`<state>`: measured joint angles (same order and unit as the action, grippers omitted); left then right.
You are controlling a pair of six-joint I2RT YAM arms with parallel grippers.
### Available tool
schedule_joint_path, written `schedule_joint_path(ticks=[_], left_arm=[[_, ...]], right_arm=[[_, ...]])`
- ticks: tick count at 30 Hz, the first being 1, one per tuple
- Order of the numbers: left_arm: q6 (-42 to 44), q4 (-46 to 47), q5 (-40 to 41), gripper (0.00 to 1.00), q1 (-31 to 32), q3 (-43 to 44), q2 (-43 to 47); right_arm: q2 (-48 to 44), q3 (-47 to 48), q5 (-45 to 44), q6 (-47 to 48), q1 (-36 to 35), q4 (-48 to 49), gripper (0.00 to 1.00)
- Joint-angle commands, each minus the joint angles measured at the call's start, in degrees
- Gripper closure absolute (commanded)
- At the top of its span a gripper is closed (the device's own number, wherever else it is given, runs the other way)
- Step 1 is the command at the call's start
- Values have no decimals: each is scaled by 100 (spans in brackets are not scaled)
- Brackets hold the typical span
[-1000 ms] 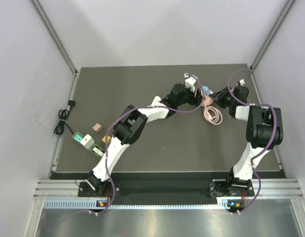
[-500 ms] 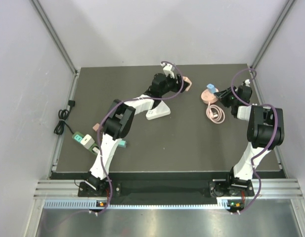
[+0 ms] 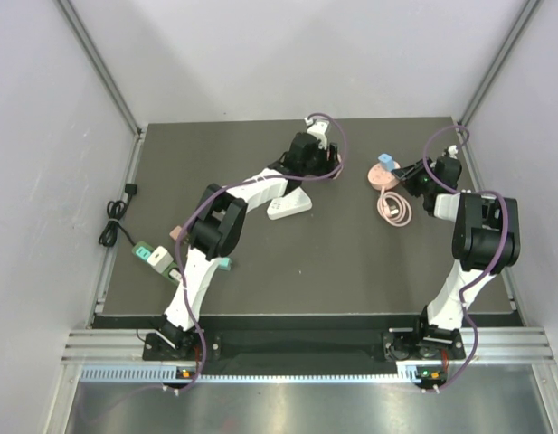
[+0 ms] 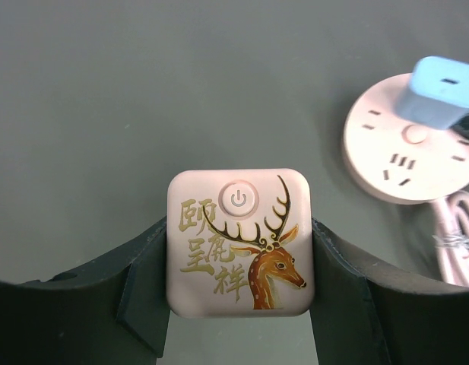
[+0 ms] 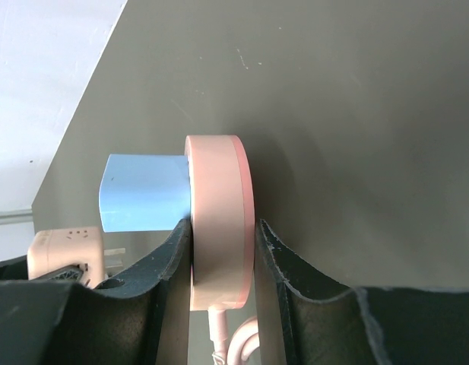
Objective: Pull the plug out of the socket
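A pink square plug (image 4: 240,242) with a deer picture and a power button sits clamped between my left gripper's (image 4: 240,268) fingers, held above the mat and clear of the socket. The round pink socket (image 4: 405,161) lies to its right with a blue plug (image 4: 445,93) still standing in it. My right gripper (image 5: 223,251) is shut on the socket's (image 5: 219,220) rim, the blue plug (image 5: 143,192) sticking out to the left. From above, the left gripper (image 3: 334,161) and the socket (image 3: 381,177) are a short way apart, and the right gripper (image 3: 407,174) is at the socket's right side.
The socket's pink cable (image 3: 393,208) lies coiled in front of it. A white block (image 3: 289,204) rests under the left arm. At the left edge are a green power strip (image 3: 152,256), a black cable (image 3: 111,226) and small blocks (image 3: 176,233).
My left gripper has come away from the socket to the left with the deer plug in it. The right gripper and the socket have stayed put.
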<state>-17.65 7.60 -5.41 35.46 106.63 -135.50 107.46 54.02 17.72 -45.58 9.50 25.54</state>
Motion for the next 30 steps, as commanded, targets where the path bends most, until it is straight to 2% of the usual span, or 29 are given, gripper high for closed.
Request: schedule_joint_path(ticks=[1,2,5,10,11,12,13,16,26,30], left_arm=[[86,-179,303,82,-66,323,112],[69,-188,330,74,-75,315,103],[-1,-267,435,63,-75,341,68],[-10,-276,497,50,-75,385,-2],[7,-241,488,42,-75,394,-3],[16,-180,497,28,-75,394,-3],[16,-127,480,20,-75,394,15],[60,101,374,12,-57,385,59],[332,1313,242,11,258,209,173],[482,1570,41,9,461,533,-142]], right_arm=[[214,12,-295,419,52,-418,100],[231,21,-286,427,52,-418,100],[249,30,-251,445,52,-418,100],[267,56,-198,445,52,-418,100],[267,56,-190,445,52,-410,100],[275,56,-181,445,52,-409,100],[276,65,-172,445,52,-409,100],[276,74,-163,454,52,-401,100],[319,100,-84,480,44,-392,100],[319,118,-58,507,17,-392,100]])
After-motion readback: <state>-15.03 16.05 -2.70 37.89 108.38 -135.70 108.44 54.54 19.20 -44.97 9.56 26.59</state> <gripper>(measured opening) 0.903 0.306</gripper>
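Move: My left hand still holds the pulled-off pink plug above the table. The spot where I'll leave it is about 5 cm to the left, 2 cm back and 7 cm below. The white triangle lies some 12 cm left and 11 cm back. The round socket is about 15 cm right and 2 cm back, with the blue plug on it 16 cm right and 2 cm ahead. From my right hand, the spot is roughly 24 cm left, about level fore and aft. I carry the pink plug about 2 cm farther left, away from the socket, and a centimetre down, then open my left fingers wide to let go of it. With them open, I climb some 5 cm while swinging about 5 cm back to the right, the fingers tipping up roughly 10 degrees. My right hand stays put, keeping its pinch on the socket. ##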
